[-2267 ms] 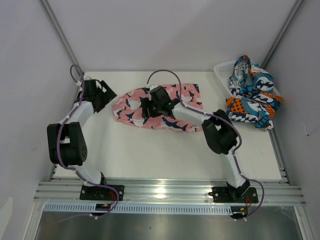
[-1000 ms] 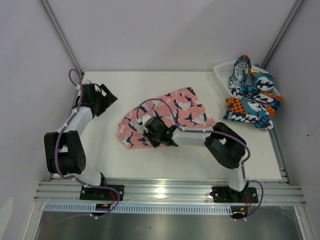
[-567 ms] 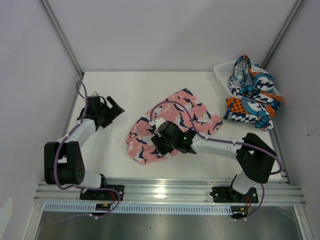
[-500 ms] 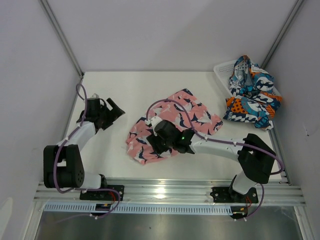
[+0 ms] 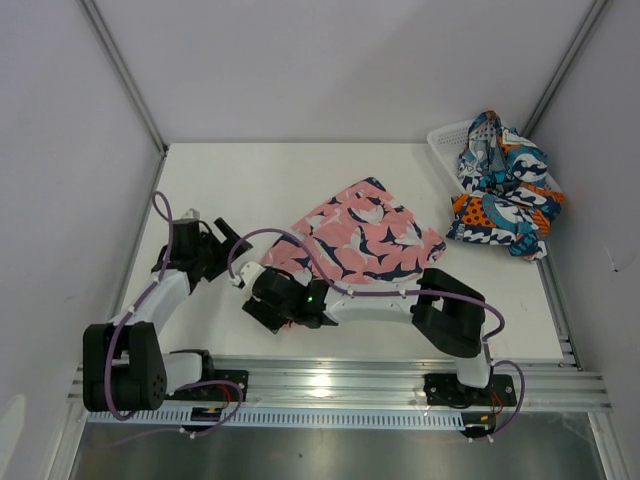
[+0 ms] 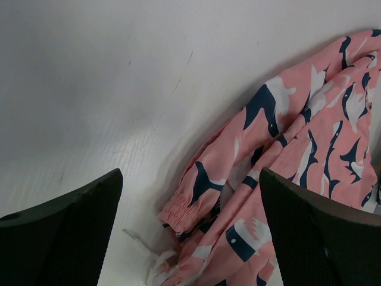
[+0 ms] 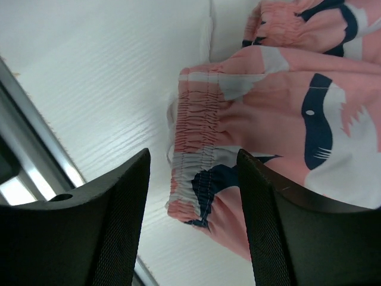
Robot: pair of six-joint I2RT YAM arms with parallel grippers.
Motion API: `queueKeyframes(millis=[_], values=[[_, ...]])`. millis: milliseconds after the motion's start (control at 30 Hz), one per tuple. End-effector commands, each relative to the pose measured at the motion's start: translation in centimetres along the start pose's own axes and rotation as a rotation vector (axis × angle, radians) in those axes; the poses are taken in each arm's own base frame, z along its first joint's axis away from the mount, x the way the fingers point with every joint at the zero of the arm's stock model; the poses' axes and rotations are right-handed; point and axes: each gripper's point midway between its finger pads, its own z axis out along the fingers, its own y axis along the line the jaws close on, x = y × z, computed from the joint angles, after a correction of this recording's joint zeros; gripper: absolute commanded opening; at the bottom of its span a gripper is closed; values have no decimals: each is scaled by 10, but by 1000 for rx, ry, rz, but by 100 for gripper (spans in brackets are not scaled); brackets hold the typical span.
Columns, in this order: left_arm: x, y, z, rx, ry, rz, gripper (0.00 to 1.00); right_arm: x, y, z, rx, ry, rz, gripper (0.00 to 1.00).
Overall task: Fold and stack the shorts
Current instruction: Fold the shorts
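The pink shorts (image 5: 365, 235) with navy-and-white shapes lie spread on the white table (image 5: 230, 175), running from the centre toward the near left. My right gripper (image 5: 260, 308) is low over their near-left end. In the right wrist view it (image 7: 193, 238) stands open, with the elastic waistband (image 7: 202, 149) lying loose between its fingers (image 7: 113, 226). My left gripper (image 5: 228, 243) is just left of the shorts, wide open (image 6: 190, 238), with a gathered edge of the pink fabric (image 6: 196, 196) ahead of it. The blue, teal and orange patterned shorts (image 5: 505, 190) sit bunched in the basket.
The white mesh basket (image 5: 445, 138) stands at the far right corner. A metal rail (image 5: 330, 385) runs along the near edge, also seen as the metal rail (image 7: 24, 149) close to the right gripper. Grey walls enclose the table on three sides.
The right arm dragged the pink shorts toward the near left and opened its jaws off them. The shorts now lie flatter. The left gripper came nearer, staying open.
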Motion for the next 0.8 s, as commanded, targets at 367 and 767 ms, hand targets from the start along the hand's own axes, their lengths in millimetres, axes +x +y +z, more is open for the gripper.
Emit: queueKeyframes(millis=[367, 767], values=[[16, -4, 9, 118, 63, -40, 87, -5, -18, 26, 210, -27, -82, 34], [35, -4, 23, 154, 119, -4, 70, -35, -35, -4, 283, -239, 77, 0]])
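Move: The shorts' waistband lies just under my open right fingers, where I will pinch it, about 2 cm ahead and 4 cm below. The folded waistband corner is about 9 cm ahead of that hand, 3 cm to its left and 5 cm down; from my left hand that corner is 1 cm ahead, some 5 cm right and 5 cm below. The body of the shorts spreads away from my right hand, its middle some 16 cm ahead and 21 cm right. I sink my right hand about 3 cm onto the waistband while easing it 2 to 3 cm forward, shut the fingers on the cloth, then rise about 1 cm with it, the wrist turning some 10 degrees clockwise and swinging the tips forward. Meanwhile my left hand drops about 3.5 cm and drifts right towards the folded corner, its fingers closing part way; no touch shows there. ##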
